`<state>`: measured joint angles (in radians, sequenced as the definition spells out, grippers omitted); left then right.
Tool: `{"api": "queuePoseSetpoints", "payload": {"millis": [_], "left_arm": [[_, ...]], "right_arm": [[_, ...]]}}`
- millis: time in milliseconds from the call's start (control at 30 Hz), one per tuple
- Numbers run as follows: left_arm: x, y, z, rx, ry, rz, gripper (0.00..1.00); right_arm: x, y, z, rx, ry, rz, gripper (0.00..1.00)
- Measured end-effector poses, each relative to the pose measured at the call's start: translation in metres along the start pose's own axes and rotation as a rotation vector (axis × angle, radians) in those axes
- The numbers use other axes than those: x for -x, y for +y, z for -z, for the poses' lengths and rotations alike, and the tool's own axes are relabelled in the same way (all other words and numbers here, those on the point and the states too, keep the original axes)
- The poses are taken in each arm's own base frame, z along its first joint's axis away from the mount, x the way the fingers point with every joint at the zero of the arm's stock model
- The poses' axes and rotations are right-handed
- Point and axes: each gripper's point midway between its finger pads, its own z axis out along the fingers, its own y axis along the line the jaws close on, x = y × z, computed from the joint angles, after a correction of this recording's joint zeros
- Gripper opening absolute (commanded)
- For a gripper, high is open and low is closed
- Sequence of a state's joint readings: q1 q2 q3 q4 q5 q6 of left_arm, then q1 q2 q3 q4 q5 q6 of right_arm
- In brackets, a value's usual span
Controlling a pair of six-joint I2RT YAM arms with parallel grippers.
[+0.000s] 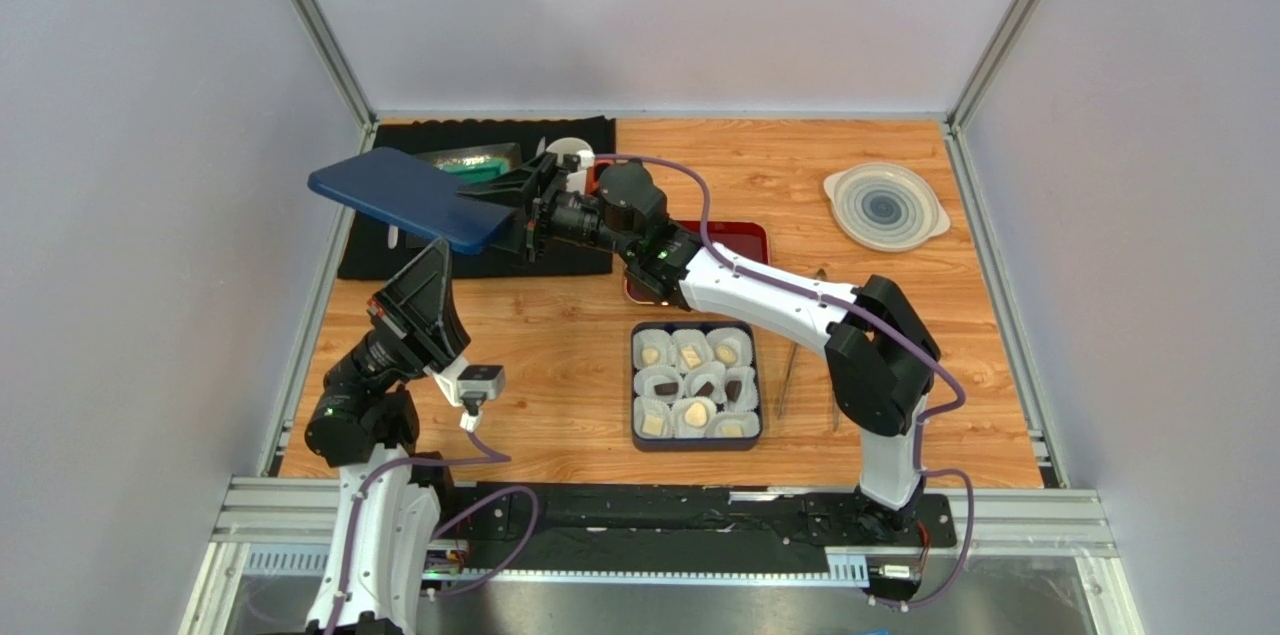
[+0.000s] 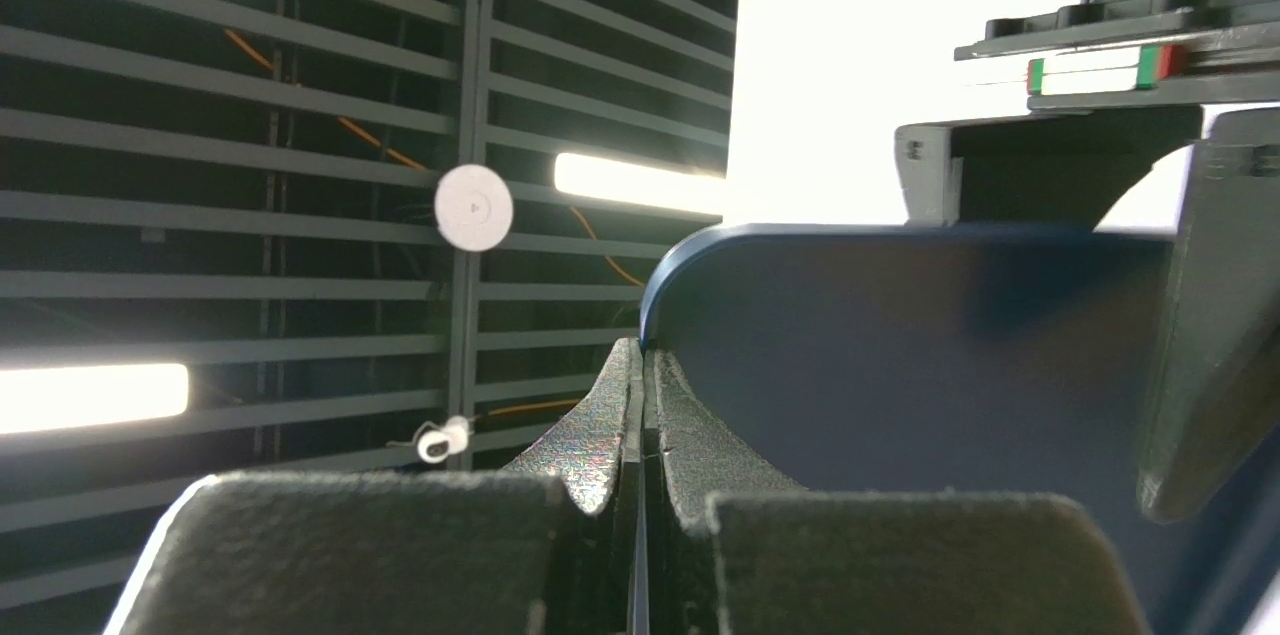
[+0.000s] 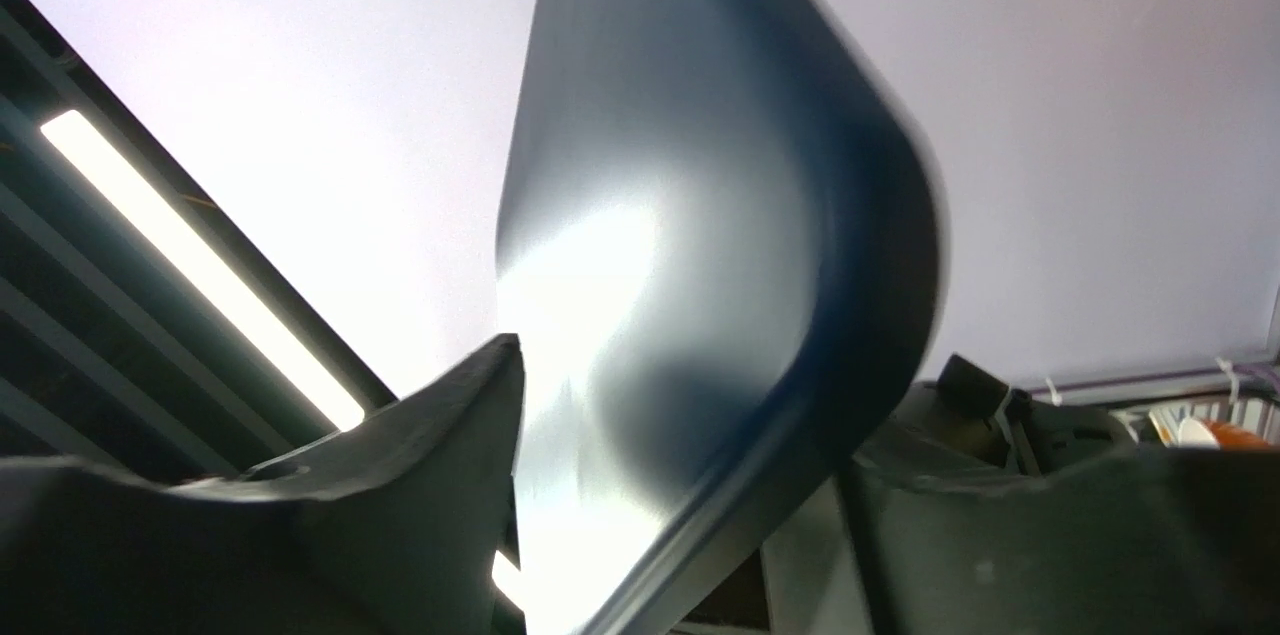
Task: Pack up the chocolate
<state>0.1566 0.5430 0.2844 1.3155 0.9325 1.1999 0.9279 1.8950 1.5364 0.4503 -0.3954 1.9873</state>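
A dark blue box lid (image 1: 403, 194) is held in the air over the back left of the table. My left gripper (image 1: 431, 248) reaches up from below and is shut on its thin rim (image 2: 643, 365). My right gripper (image 1: 511, 208) is at the lid's right end, its jaws apart on either side of the lid (image 3: 706, 215). The chocolate (image 1: 693, 356), cream and dark brown pieces in white paper cups, fills the dark tray (image 1: 633, 383) at the table's middle, with neither gripper near it.
A clear round dish (image 1: 885, 203) lies at the back right. A red tray (image 1: 739, 236) sits behind the right arm. A black mat (image 1: 376, 257) covers the back left, with a white cup (image 1: 568, 151) on it.
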Motion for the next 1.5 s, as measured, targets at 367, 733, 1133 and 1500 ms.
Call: {"api": "queuePoseSetpoints", "payload": {"millis": [367,733,1133,1500], "left_arm": [[0.029,-0.033,0.016,-0.082,-0.054,0.009,0.00],[0.043,-0.069,0.027,-0.164,-0.096,-0.043,0.32],[-0.044,-0.085,0.014,-0.410,0.243,0.425,0.74],[0.058,-0.215,0.131,-0.860,0.771,1.497,0.87]], "right_arm": [[0.055,0.010,0.015,0.054,-0.140,0.000,0.17],[0.052,0.053,0.029,0.175,-0.146,0.056,0.02],[0.091,0.121,0.112,0.108,-0.275,0.442,0.02],[0.083,0.102,0.239,-0.251,-0.446,0.847,0.02]]}}
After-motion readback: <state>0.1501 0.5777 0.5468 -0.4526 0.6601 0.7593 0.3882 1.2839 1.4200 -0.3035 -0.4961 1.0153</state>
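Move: The blue lid hangs upright in mid-air, pinched by the left fingers, its middle some 6 cm ahead of that hand, 5 cm left and slightly below. From the right hand, open around its right-hand edge, its middle lies about 7 cm left, 2 cm above. Some 35 cm below the right hand, the red tray stands 7 cm ahead, 26 cm right; the chocolate box 11 cm back, 25 cm right; the mug 20 cm ahead, 7 cm right. Forward about 6 cm goes the right hand, shutting on the lid's right-hand edge, then slightly up and swiftly rightward towards the red tray's airspace, fingers tipping down. The left, still pinching, sinks some 9 cm, opens wide and lets go, hops forward and up, then drops sharply, turning its fingers down at the wood. ##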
